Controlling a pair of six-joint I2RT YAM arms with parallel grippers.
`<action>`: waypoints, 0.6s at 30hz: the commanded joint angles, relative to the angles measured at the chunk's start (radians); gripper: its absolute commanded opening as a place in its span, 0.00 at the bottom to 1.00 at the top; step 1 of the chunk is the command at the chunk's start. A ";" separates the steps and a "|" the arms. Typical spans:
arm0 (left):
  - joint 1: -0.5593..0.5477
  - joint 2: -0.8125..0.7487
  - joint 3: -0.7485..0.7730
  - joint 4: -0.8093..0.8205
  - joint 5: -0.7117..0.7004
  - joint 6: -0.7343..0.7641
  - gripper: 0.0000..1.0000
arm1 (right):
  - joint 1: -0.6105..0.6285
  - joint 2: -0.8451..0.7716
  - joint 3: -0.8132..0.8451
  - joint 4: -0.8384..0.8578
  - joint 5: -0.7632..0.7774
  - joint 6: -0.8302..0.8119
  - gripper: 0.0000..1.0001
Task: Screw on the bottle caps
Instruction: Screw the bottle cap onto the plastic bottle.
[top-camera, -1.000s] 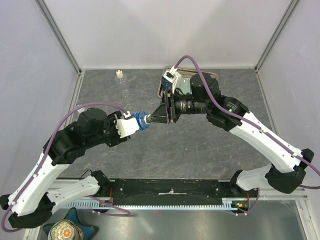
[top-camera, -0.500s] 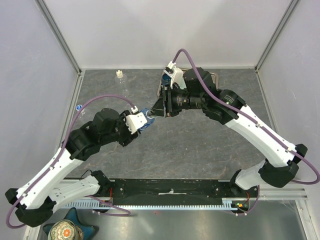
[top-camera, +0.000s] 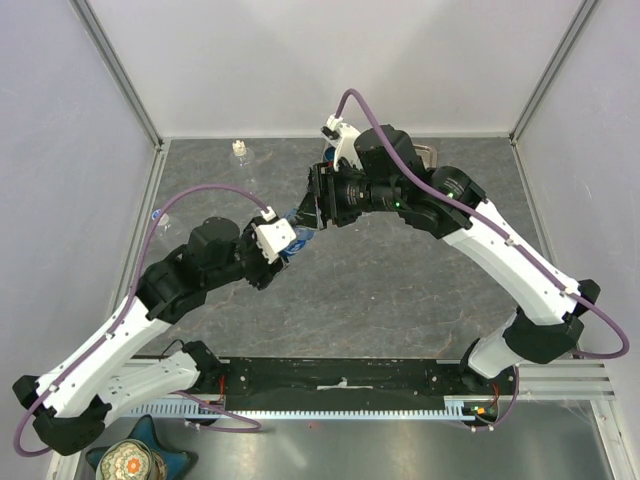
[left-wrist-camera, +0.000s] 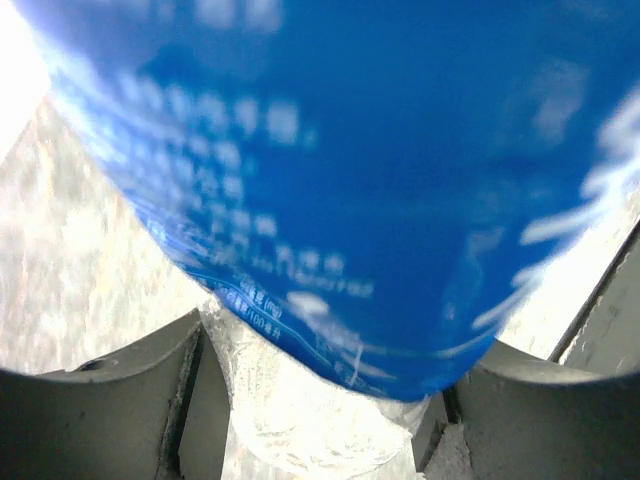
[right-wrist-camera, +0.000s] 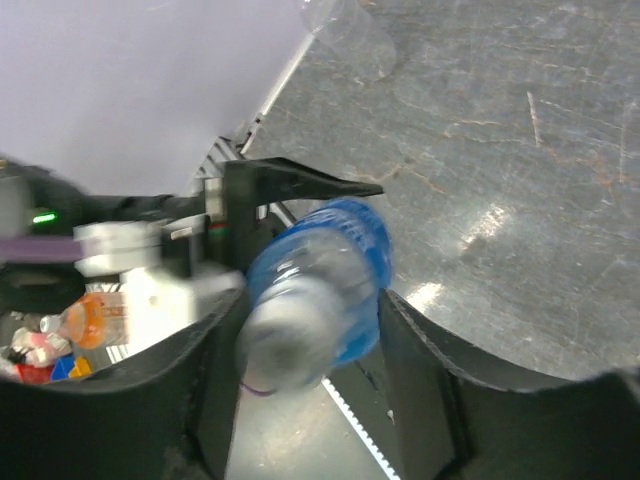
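A clear bottle with a blue label (top-camera: 297, 230) hangs tilted above the middle of the table, and my left gripper (top-camera: 288, 240) is shut on its body. The label (left-wrist-camera: 350, 150) fills the left wrist view, with the clear lower end wedged between the left gripper (left-wrist-camera: 330, 405) jaws. In the right wrist view the bottle (right-wrist-camera: 350, 250) points its whitish, blurred cap (right-wrist-camera: 285, 345) at the camera. My right gripper (right-wrist-camera: 308, 320) is open, one finger on each side of the cap end with a gap showing. From above, the right gripper (top-camera: 318, 205) meets the bottle's top.
Near the back left corner a second clear bottle (top-camera: 241, 155) has a white cap (top-camera: 238, 146) on it; another clear bottle (right-wrist-camera: 345, 30), by the left wall, shows in the right wrist view. A metal tray (top-camera: 430, 152) sits at the back, mostly hidden by the right arm.
The right jaws have parted from the cap end. The right wrist has swung back and left, and the left arm has carried the bottle slightly right and back.
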 joint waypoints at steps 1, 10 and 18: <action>-0.019 -0.028 0.021 0.429 0.147 -0.036 0.02 | 0.076 0.089 0.006 -0.087 -0.092 0.008 0.65; -0.007 -0.063 -0.023 0.437 0.164 -0.060 0.02 | 0.076 0.115 0.127 -0.104 -0.055 -0.015 0.71; 0.013 -0.086 -0.084 0.440 0.187 -0.108 0.02 | 0.076 0.189 0.353 -0.164 -0.021 -0.058 0.92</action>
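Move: The white cap is on the neck of the held bottle, between the right hand's parted fingertips, roughly 1 cm back, 1 cm right and 1 cm above their midpoint. From that hand the bottle body lies about 2 cm back, 3 cm left and 8 cm down. From the left hand the cap lies about 2 cm ahead, 5 cm right and 12 cm up. A blue-capped bottle stands some 9 cm ahead of the left hand, 22 cm left and 8 cm lower. The bottle, still pinched near its base, is carried about 5 cm by the left hand, mostly up and also to the right, as that wrist swings its fingertips up some 15 degrees, bringing the cap farther in between the right fingers. These go on spreading from a bit over half to nearly wide open, while the right hand shifts only 2 to 3 cm up and left. ##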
